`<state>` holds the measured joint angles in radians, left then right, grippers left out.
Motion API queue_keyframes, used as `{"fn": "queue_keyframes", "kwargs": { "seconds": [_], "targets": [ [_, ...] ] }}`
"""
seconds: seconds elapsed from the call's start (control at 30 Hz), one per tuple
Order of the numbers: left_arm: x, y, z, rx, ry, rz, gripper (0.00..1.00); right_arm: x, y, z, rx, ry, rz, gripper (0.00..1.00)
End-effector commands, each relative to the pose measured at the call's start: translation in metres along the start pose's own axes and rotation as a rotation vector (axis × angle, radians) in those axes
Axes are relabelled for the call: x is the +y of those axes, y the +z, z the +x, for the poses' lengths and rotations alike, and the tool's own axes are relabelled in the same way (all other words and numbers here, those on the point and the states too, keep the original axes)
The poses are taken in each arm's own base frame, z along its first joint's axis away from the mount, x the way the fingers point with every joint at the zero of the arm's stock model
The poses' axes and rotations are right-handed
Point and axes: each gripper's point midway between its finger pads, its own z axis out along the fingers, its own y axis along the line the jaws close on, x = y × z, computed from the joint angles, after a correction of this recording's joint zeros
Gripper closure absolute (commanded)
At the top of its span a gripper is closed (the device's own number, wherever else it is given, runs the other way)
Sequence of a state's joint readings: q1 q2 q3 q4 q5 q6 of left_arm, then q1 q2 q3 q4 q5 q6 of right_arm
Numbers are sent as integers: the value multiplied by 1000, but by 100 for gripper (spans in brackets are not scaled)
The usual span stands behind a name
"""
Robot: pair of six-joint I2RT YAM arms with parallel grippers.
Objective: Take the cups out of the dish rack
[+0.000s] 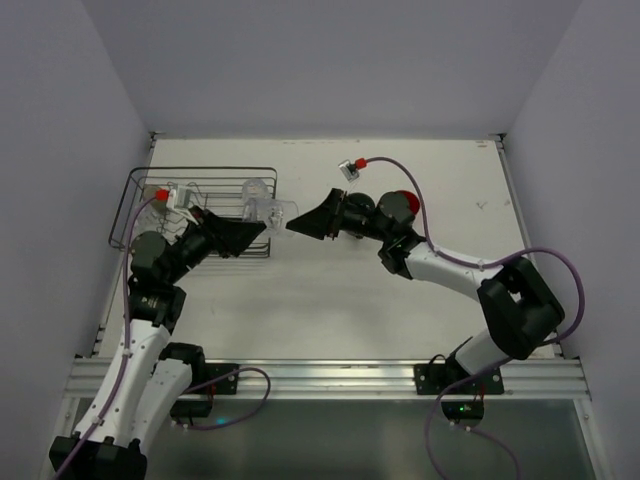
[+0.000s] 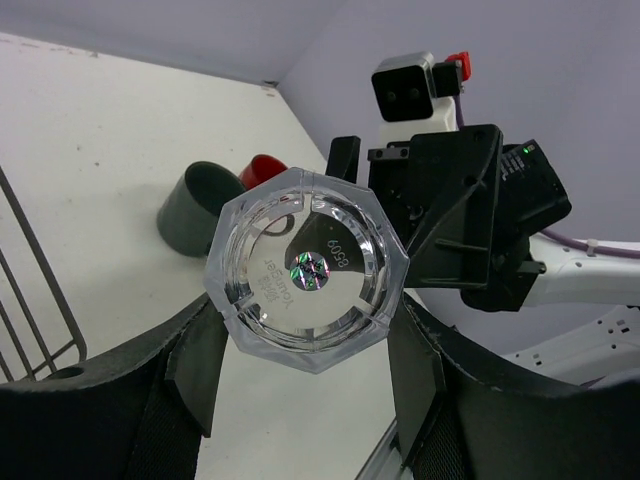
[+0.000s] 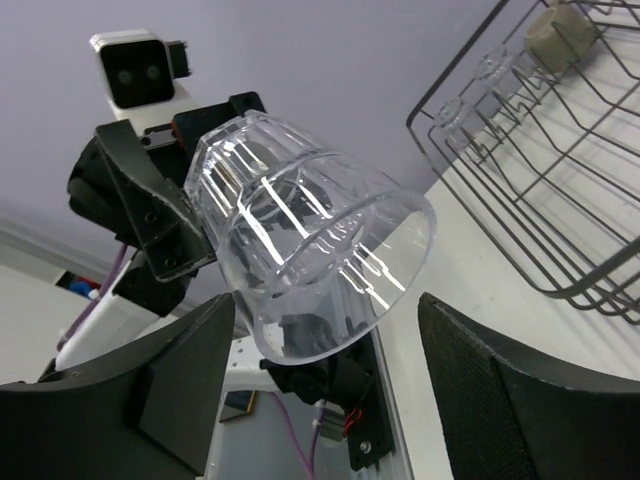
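Observation:
A small clear tumbler (image 1: 272,211) hangs on its side just right of the dish rack (image 1: 200,170), with my left gripper (image 1: 262,228) shut on its base end. In the left wrist view its octagonal base (image 2: 305,270) sits between my fingers (image 2: 195,365). Its mouth points at my right gripper (image 1: 292,224), which stands open. In the right wrist view the tumbler (image 3: 310,235) lies between the wide-apart right fingers (image 3: 185,385), touching neither. A clear glass mug (image 1: 258,187) stays in the rack (image 3: 540,170). A red mug (image 2: 262,170) and a dark grey-green mug (image 2: 195,210) stand on the table.
The red mug (image 1: 402,200) sits behind the right arm's wrist, mid-table. The rack holds an olive-grey cup (image 3: 560,30) at its far end. White walls close the table at the back and sides. A metal rail (image 1: 330,375) runs along the near edge.

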<state>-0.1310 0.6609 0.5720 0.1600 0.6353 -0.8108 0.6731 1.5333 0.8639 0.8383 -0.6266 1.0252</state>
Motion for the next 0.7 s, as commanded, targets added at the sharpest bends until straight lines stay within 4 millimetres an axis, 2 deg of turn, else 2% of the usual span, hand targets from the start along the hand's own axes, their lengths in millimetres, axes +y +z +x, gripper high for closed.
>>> {"fn": "queue_keyframes", "kwargs": {
  "seconds": [0.0, 0.07, 0.13, 0.2, 0.23, 0.27, 0.3, 0.33, 0.37, 0.4, 0.43, 0.47, 0.5, 0.53, 0.57, 0.67],
  "targets": [
    [-21, -3, 4, 24, -34, 111, 82, 44, 5, -18, -25, -71, -172, 28],
    [-20, -2, 8, 36, -57, 126, 81, 47, 7, -18, -17, -65, -188, 34],
    [-22, -2, 11, 41, -64, 149, 79, 54, 7, -21, -28, -53, -219, 45],
    [-20, -2, 12, 44, -59, 148, 72, 61, 6, -25, -54, -56, -260, 56],
    [-20, -2, 13, 45, -48, 147, 69, 64, 6, -26, -59, -44, -273, 58],
    [-19, -2, 14, 48, -48, 142, 63, 64, 6, -28, -73, -42, -276, 61],
    [-17, -2, 16, 55, -50, 137, 59, 66, 4, -30, -87, -47, -286, 69],
    [-17, -2, 17, 59, -34, 137, 52, 68, 4, -32, -97, -46, -285, 86],
    [-18, -2, 15, 61, -20, 136, 35, 64, 2, -33, -120, -45, -268, 92],
    [-15, -2, 18, 79, -21, 117, 26, 65, -2, -37, -135, -49, -247, 97],
    [-13, -2, 17, 84, 25, 107, 12, 57, -5, -35, -142, -62, -210, 100],
    [-17, -2, 9, 78, 57, 104, 8, 52, -8, -36, -145, -68, -182, 100],
    [-8, -2, 13, 105, 47, 48, 4, 45, -15, -40, -151, -91, -122, 100],
    [-3, -3, 10, 107, 125, 22, 0, 32, -21, -37, -146, -91, -68, 100],
    [2, -4, 9, 122, 142, -19, 0, 25, -28, -39, -152, -99, -23, 100],
    [19, -13, 3, 140, 238, -147, 0, -12, -65, -48, -170, -148, 207, 100]
  ]
}}
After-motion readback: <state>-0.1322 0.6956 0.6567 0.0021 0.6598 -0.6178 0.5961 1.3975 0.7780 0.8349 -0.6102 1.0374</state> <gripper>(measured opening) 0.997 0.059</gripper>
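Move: The clear cup is still held out by the left hand, its open rim facing the right hand; its middle lies about 5 cm to the right hand's left and 2 cm ahead, level with it, and some 3 cm ahead and 2 cm right of the left hand. About 24 cm below the right hand stand the green mug, roughly 17 cm ahead and 15 cm right, and the dish rack, 19 cm ahead and 30 cm left. Upward by nearly 5 cm, the right hand rises at the clear cup's mouth while its fingers close almost fully, pinching the thin wall on the rim's upper side. The left hand keeps its place within about 2 cm and then opens wide, letting go; the right hand draws the cup away to the right about 4 cm, sinking some 3 cm. ##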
